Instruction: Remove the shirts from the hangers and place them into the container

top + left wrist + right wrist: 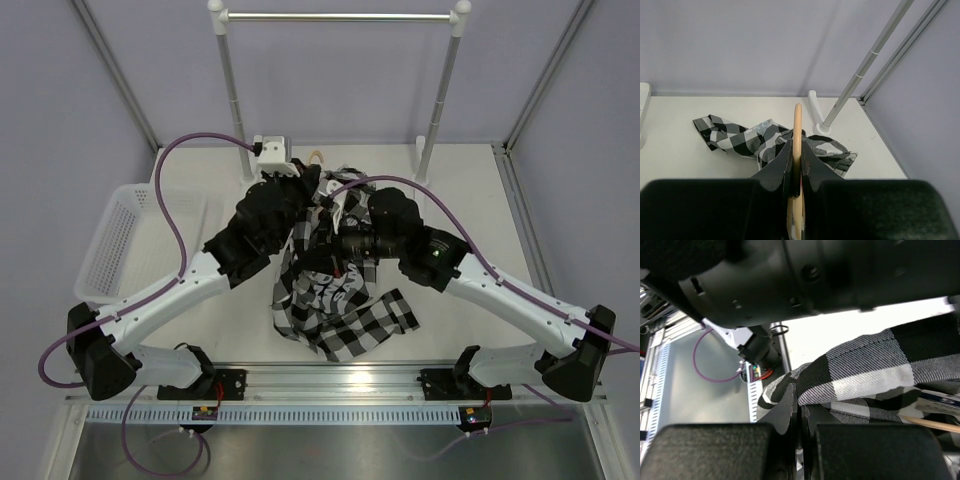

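Note:
The black-and-white check shirt (335,305) lies crumpled on the table between both arms, partly hidden by them. My left gripper (797,146) is shut on the thin tan wooden hanger (798,117), which runs upright between its fingers; part of the shirt (737,137) spreads on the table beyond it. In the top view the left gripper (306,188) sits over the shirt's far end. My right gripper (800,394) is shut on a fold of the shirt (875,372) at its fingertips. A tan stick of the hanger (935,424) shows at lower right. The white container (118,245) stands at the table's left.
A metal rail (340,16) on white posts stands at the back; one post foot (815,112) is just beyond the hanger. The left arm's dark body (805,275) hangs close above my right gripper. Purple cables loop over both arms.

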Tool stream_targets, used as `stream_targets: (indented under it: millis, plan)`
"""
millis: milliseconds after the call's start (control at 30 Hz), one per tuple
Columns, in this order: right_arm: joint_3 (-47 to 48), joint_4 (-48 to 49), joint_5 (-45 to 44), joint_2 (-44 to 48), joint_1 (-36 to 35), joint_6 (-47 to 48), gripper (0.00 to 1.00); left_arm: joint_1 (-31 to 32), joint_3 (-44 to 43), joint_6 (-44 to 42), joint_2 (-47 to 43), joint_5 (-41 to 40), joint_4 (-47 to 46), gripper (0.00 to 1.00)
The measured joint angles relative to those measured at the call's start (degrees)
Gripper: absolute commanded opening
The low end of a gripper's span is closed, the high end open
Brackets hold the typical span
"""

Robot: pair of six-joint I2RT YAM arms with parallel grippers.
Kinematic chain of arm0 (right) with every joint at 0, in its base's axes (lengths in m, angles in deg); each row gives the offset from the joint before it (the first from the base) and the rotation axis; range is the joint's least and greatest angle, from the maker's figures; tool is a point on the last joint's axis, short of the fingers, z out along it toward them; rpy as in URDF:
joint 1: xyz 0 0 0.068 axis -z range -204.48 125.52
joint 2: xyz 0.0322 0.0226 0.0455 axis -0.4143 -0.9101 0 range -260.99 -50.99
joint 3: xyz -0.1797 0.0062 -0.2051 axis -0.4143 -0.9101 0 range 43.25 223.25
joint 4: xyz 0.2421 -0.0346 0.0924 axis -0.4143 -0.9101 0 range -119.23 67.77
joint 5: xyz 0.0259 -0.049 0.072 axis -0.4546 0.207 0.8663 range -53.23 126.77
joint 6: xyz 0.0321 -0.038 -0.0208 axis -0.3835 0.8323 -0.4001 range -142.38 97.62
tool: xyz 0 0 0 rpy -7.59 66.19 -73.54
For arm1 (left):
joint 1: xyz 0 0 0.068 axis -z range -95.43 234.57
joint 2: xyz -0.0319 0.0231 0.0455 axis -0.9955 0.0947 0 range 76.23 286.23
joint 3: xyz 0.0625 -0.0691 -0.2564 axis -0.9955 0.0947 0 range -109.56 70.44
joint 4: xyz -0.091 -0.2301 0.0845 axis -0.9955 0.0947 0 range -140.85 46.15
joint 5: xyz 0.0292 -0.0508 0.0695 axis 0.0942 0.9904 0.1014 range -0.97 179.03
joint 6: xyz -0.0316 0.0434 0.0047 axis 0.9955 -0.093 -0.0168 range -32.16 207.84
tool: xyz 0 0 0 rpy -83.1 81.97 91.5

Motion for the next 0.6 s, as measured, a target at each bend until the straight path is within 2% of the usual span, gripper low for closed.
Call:
stream_targets:
  millis: [167,333,400,467,600]
  plan:
    - [-2.1,2.8,0.8,-0.9,-2.2,-2.3,0.08,-0.1,0.0,1.6,-0.1,-0.7,-1.9,0.00]
    - [-4.5,3.0,0.2,-1.9,-3.7,-3.2,0.39,-0.8,0.1,2.9,-0.7,-0.4,-2.3,0.00]
    - [-5.0,1.9,-1.2,-1.6,-3.9,-2.9,0.47,-1.1,0.7,3.1,-1.7,0.0,-2.5,0.00]
    - [-5.0,-0.1,-3.8,-0.5,-4.0,-2.3,0.62,-1.4,1.6,3.2,-2.9,0.1,-2.6,0.00]
    - [-5.0,-4.2,-10.9,5.3,-4.1,-0.2,0.69,-1.6,2.8,3.0,-4.9,0.8,-2.3,0.00]
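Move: The right hand, fingers pointing left, still pinches a fold of the shirt; the middle of the hanger lies roughly 9 cm ahead of it, perhaps 2 cm to its left and a few centimetres higher. The shirt's trailing sleeve is on the table some 15 cm to its right, about 3 cm nearer the base and 30 cm below. From the left hand, which grips the hanger's top, that pinched fold lies about 15 cm back, in line sideways, and 5 cm lower. The right hand first takes its fold of shirt down about 4 cm, back and to the left about 2 cm each, then opens its fingers wide to let go of the cloth and backs off some 4 cm to the right, rising about 2 cm at the end. Meanwhile the left hand keeps its pinch on the hanger, lifting it about 2 cm while rolling slightly (some 5 degrees, left side dropping), then also shifting it about 2 cm left, away from the right hand. ##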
